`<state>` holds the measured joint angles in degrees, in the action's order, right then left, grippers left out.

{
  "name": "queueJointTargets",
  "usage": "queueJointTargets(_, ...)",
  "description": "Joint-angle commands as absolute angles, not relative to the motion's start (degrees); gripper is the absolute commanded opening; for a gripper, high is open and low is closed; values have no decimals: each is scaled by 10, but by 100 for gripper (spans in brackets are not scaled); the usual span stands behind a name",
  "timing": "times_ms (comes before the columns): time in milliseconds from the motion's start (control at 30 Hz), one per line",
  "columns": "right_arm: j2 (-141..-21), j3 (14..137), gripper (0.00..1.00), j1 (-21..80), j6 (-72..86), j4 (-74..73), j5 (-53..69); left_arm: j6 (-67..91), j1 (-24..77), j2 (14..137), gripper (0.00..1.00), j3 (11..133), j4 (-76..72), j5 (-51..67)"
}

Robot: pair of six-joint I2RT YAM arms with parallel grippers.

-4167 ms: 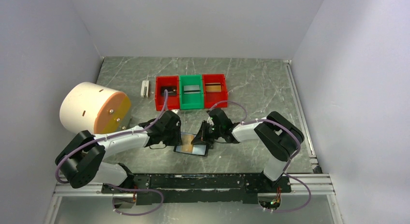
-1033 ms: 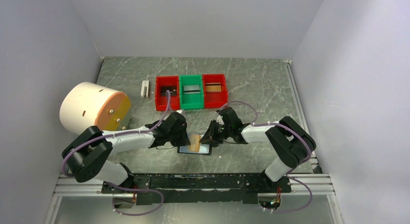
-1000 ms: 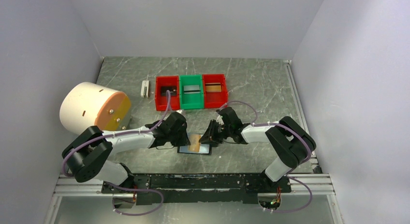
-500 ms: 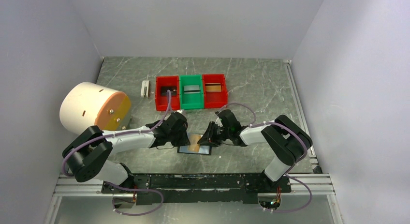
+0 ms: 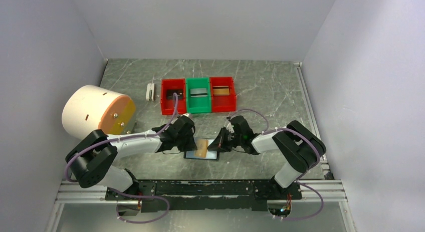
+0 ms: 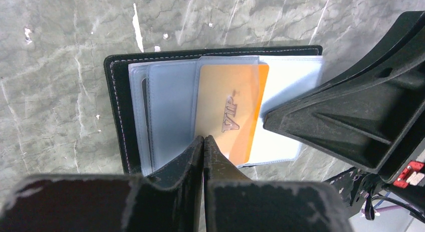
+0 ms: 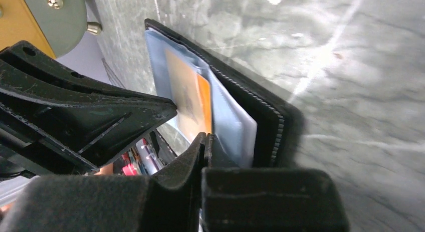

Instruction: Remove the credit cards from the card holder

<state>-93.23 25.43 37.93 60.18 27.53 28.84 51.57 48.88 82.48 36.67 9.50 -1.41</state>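
Note:
The black card holder [image 5: 202, 155] [image 6: 116, 99] [image 7: 270, 119] lies open on the table, its clear pockets facing up. An orange credit card [image 5: 202, 147] [image 6: 233, 109] [image 7: 203, 99] marked VIP sticks partway out of a pocket toward the right. My left gripper [image 5: 191, 143] [image 6: 203, 138] is shut, with its tips on the pockets at the card's near-left edge. Whether it pinches a sleeve is hidden. My right gripper [image 5: 218, 146] [image 7: 204, 137] is shut on the card's right edge. More credit cards lie in the bins.
Behind the arms stand a red bin [image 5: 173, 95], a green bin [image 5: 198, 94] and another red bin [image 5: 222, 93] in a row, each holding a card. A small white block [image 5: 150, 91] sits left of them. A large white cylinder [image 5: 97, 111] occupies the left.
My right gripper opened a little, then closed at the orange card's edge, and its arm shifted slightly right. The left gripper closed on the card holder.

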Motion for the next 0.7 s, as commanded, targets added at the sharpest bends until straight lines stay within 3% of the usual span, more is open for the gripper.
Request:
queueJointTargets(0,-919,237,0,360,592,272,300,503,491,859,9,345,192,-73)
queueJointTargets(200,-924,236,0,359,596,277,306,501,491,855,9,339,188,-70)
queueJointTargets(533,-978,243,28,390,618,320,288,501,492,855,9,337,180,-59)
queueJointTargets(667,-994,242,29,390,612,331,279,503,492,855,9,330,172,-50)
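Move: The gold VIP card lies in its pocket with its middle about 2 cm to the left of the right hand, level with it fore and aft and some 1 cm lower; the open card holder's middle is about 3 cm to its left. The green tray stands roughly 21 cm ahead of the right hand and 3 cm to its left. From the left hand, the card's middle lies about 2 cm right, 1 cm ahead and 1 cm below. The right hand, fingers shut at the card's orange right-hand edge, first draws about 1 cm to its right, away from the card, then turns back and goes nearly 2 cm left, ending slightly nearer the base and closer in over that edge, its fingers spreading to about a quarter open around the edge. The left hand stays put, its nearly shut fingertips resting on the card holder by the card's left side. ##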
